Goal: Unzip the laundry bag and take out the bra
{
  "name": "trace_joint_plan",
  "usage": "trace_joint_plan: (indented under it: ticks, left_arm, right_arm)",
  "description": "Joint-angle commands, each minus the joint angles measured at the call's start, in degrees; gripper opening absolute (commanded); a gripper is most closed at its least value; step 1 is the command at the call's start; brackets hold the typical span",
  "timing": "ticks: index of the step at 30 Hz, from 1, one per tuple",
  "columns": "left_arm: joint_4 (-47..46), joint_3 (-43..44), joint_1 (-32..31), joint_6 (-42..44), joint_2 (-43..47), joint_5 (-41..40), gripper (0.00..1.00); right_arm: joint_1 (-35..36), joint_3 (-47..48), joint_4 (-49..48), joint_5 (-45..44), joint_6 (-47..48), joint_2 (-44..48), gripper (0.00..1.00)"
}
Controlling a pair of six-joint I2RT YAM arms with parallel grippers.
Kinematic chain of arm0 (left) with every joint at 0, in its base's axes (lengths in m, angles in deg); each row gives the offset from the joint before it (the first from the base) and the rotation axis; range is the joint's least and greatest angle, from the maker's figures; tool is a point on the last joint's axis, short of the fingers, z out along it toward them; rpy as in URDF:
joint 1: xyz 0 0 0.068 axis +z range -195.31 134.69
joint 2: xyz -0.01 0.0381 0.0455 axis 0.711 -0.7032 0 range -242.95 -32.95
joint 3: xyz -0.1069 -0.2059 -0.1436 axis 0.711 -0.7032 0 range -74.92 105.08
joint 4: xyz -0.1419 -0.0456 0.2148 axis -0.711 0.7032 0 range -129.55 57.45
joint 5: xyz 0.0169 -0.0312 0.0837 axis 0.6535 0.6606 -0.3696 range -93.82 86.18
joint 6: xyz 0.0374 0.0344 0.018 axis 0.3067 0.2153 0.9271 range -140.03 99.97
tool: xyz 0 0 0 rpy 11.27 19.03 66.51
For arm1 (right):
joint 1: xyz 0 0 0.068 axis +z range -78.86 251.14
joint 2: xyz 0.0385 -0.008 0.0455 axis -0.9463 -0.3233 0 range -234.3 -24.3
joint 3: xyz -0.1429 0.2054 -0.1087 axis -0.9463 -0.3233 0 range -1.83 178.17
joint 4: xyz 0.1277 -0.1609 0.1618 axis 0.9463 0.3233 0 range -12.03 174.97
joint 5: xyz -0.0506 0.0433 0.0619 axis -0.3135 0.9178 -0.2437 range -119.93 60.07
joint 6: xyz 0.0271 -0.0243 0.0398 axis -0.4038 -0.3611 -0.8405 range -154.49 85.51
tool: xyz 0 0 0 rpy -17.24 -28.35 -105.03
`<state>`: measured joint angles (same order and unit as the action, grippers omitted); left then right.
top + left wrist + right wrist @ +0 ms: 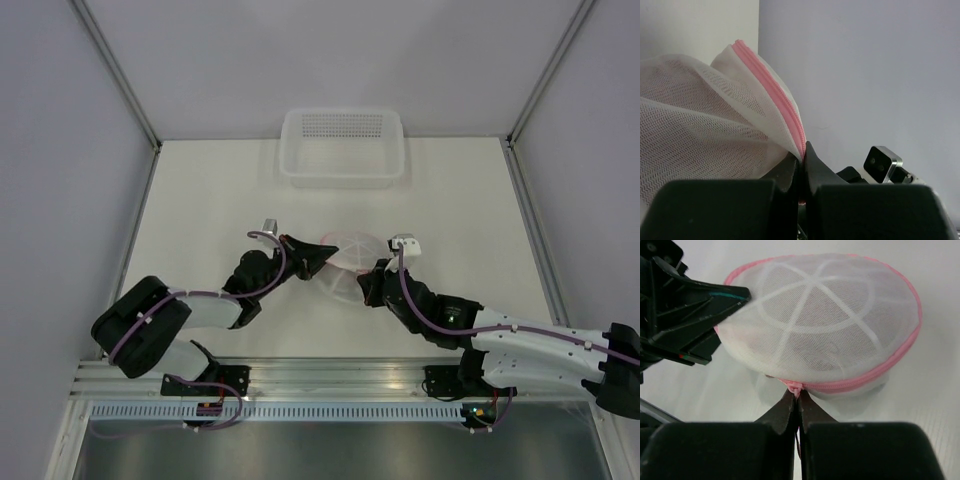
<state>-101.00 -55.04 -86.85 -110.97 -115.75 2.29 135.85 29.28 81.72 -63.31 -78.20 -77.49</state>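
Note:
The laundry bag [350,258] is a small dome of white mesh with pink zipper trim, held up above mid-table between both arms. My left gripper [322,252] is shut on the bag's pink-trimmed left edge [790,117]. My right gripper [366,285] is shut on the pink zipper pull [797,388] at the bag's near side [830,315]. The zipper line [865,377] looks closed along the near rim. The left gripper's fingers [695,310] show at the bag's left in the right wrist view. The bra inside cannot be made out.
A clear rectangular plastic basket [342,148] stands at the back middle of the table. Grey walls enclose the table at left, right and back. A metal rail [330,378] runs along the near edge by the arm bases.

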Motion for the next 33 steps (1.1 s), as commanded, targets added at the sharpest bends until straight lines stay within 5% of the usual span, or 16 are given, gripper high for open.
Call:
trace_joint_plan:
  ticks: [1,15,23,29,30,31,33]
  left_arm:
    - [1.1,-1.6,5.6,4.9,2.7,5.1,0.02]
    - [14.0,3.3,21.1,18.1,4.4,28.3,0.02]
    - [22.9,16.1,25.6,29.7,-2.7,42.7,0.02]
    - [7.6,20.5,25.5,21.1,-11.6,50.1,0.03]
    - [4.7,20.1,25.5,19.0,-13.6,50.7,0.12]
    - [-2.4,19.5,25.5,16.7,-14.1,50.7,0.36]
    - [-5.9,16.5,25.5,11.8,-14.5,49.4,0.60]
  right_arm:
    - [-0.5,3.8,16.3,-4.7,0.1,-1.6,0.00]
    - [-0.5,9.7,30.3,-6.7,-1.8,-9.0,0.00]
    - [-0.5,10.5,33.1,-6.5,0.2,-9.4,0.00]
    - [-0.5,9.1,28.3,-3.2,3.6,-6.7,0.00]
    - [-0.5,9.0,27.5,-2.7,3.7,-6.5,0.00]
    - [-0.5,8.9,27.1,-2.6,3.8,-6.5,0.01]
    - [-0.5,9.0,25.9,-1.9,4.5,-6.9,0.00]
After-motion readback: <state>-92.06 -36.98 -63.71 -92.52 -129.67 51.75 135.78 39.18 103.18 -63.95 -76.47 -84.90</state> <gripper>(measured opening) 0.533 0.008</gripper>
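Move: My left hand still pinches the end of the bag's pink zip band, and my right hand still holds the zipper pull, about 6 cm to my left hand's right, 4 cm nearer me and 2 cm lower. From the right hand that band end is some 6 cm left, 4 cm ahead and 2 cm up. The bag body lies about 3 cm ahead, 3 cm left and 1 cm below the right hand. Keeping the zipper pull pinched, I sink my right hand nearly 3 cm while rolling it so its left side dips about 20 degrees, then ease right. My left hand drags the band end about 5 cm left, away from the pull, then swings forward some 4 cm and slightly back right, turning clockwise, and finally opens its fingers to let go. ##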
